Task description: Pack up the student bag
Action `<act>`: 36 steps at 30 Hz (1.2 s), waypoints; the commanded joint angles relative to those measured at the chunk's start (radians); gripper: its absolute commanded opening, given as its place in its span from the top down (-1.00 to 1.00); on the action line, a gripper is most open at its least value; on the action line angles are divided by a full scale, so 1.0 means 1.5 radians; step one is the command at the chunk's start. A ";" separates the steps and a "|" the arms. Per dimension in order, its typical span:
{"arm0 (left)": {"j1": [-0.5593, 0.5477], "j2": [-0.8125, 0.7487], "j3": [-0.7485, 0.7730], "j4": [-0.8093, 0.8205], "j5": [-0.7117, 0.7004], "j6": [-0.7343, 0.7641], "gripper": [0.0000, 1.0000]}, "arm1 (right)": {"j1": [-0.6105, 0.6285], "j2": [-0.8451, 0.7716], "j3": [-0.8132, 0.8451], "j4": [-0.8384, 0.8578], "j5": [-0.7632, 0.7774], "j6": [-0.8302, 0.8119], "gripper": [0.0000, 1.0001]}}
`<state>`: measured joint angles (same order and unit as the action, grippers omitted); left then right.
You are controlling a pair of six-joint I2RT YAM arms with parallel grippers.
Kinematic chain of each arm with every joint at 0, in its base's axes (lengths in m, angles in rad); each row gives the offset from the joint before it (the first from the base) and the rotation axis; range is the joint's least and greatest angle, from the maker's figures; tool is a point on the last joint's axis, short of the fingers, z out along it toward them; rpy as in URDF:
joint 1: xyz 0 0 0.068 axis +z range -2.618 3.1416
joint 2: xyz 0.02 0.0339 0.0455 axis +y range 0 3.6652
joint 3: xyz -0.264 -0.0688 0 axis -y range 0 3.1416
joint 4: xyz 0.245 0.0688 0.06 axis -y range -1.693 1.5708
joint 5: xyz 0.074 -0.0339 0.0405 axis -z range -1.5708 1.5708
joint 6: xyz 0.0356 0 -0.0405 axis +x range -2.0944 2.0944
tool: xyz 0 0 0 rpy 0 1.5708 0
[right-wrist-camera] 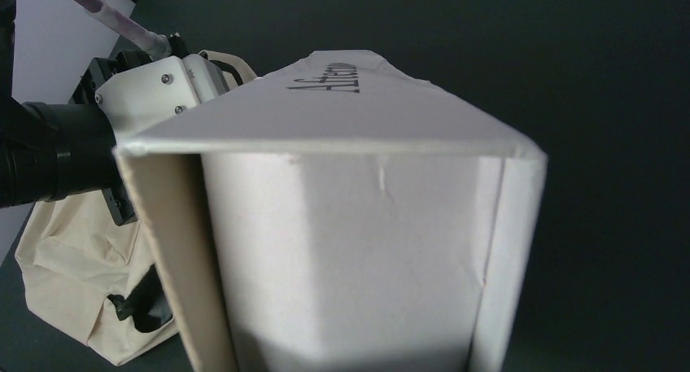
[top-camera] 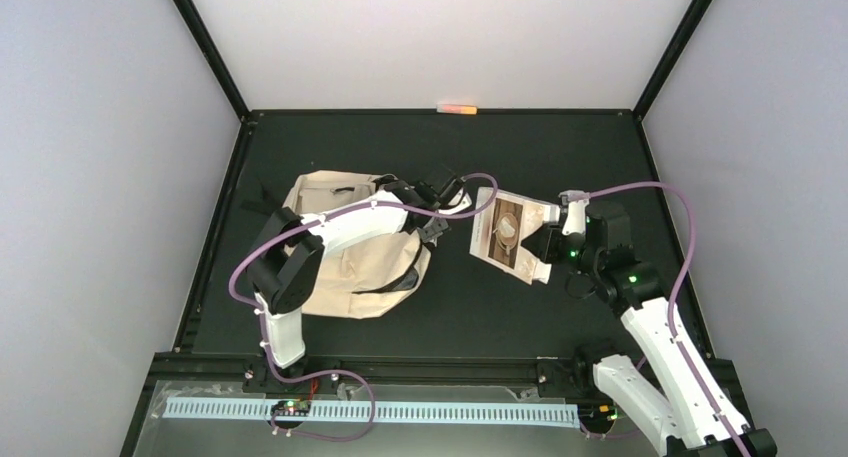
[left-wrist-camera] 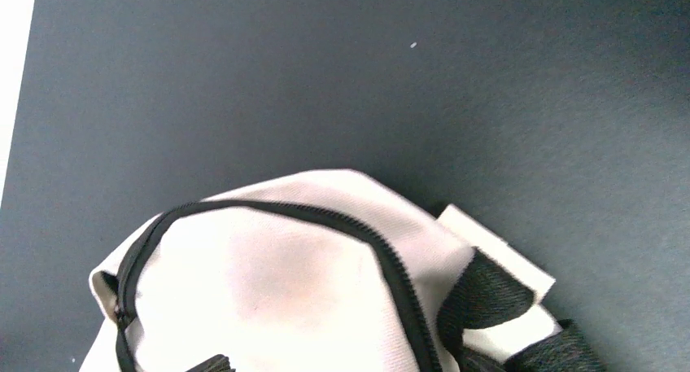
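Note:
The student bag [top-camera: 345,252], cream fabric with black straps, lies at the left middle of the dark table. My left arm reaches across it, and the left gripper [top-camera: 452,194] hangs at the bag's far right edge. The left wrist view shows the bag's top [left-wrist-camera: 277,291], its dark zipper [left-wrist-camera: 390,266] and a black strap [left-wrist-camera: 488,295]; just the tips of the jaws show at the bottom edge. My right gripper [top-camera: 545,245] is shut on a white carton box [top-camera: 510,232] with a brown picture, held just right of the bag. The box [right-wrist-camera: 350,225] fills the right wrist view and hides the fingers.
A small orange object [top-camera: 458,107] lies at the table's far edge against the wall. Black frame rails [top-camera: 215,237] border the table on both sides. Purple cables [top-camera: 640,187] loop over both arms. The bag [right-wrist-camera: 73,250] sits left of the box in the right wrist view.

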<state>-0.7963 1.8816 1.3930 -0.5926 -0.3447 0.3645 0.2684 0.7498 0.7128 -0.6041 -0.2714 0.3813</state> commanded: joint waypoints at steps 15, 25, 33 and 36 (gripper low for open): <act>0.104 -0.093 -0.027 -0.070 0.059 -0.012 -0.37 | -0.003 0.013 0.015 0.027 -0.034 -0.029 0.52; 0.151 -0.207 0.001 -0.112 0.188 -0.033 0.97 | 0.007 0.048 -0.010 0.225 -0.280 0.112 0.69; 0.158 -0.282 0.046 -0.158 0.200 -0.034 0.97 | 0.065 0.127 -0.120 0.563 -0.244 0.374 0.73; 0.158 -0.302 0.054 -0.170 0.213 -0.031 0.97 | 0.104 0.174 -0.130 0.652 -0.224 0.418 0.73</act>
<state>-0.5598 1.4693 1.4208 -0.8246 -0.0708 0.3248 0.3676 0.9550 0.5251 0.0883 -0.6277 0.8509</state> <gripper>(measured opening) 0.021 0.359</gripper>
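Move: The bag's zipped mouth edge lies about 5 cm to the left of the open left hand, 1 cm ahead and roughly level with the fingertips; the bag's middle is some 14 cm left, level fore and aft, 4 cm lower. The book in the right hand is about 16 cm to the left hand's right, 4 cm back and 8 cm higher. From the right hand the mouth edge lies roughly 26 cm left, 10 cm ahead and 11 cm lower. The bag's mouth edge is taken by the left hand, which goes about 7 cm left into it with fingers open, shuts them on the zipped flap, then lifts it some 11 cm, rolling so its left side dips. The right hand keeps its grip on the book and nearly waits, then swings it about 9 cm left towards the mouth, rolling some 30 degrees with its left side rising. ##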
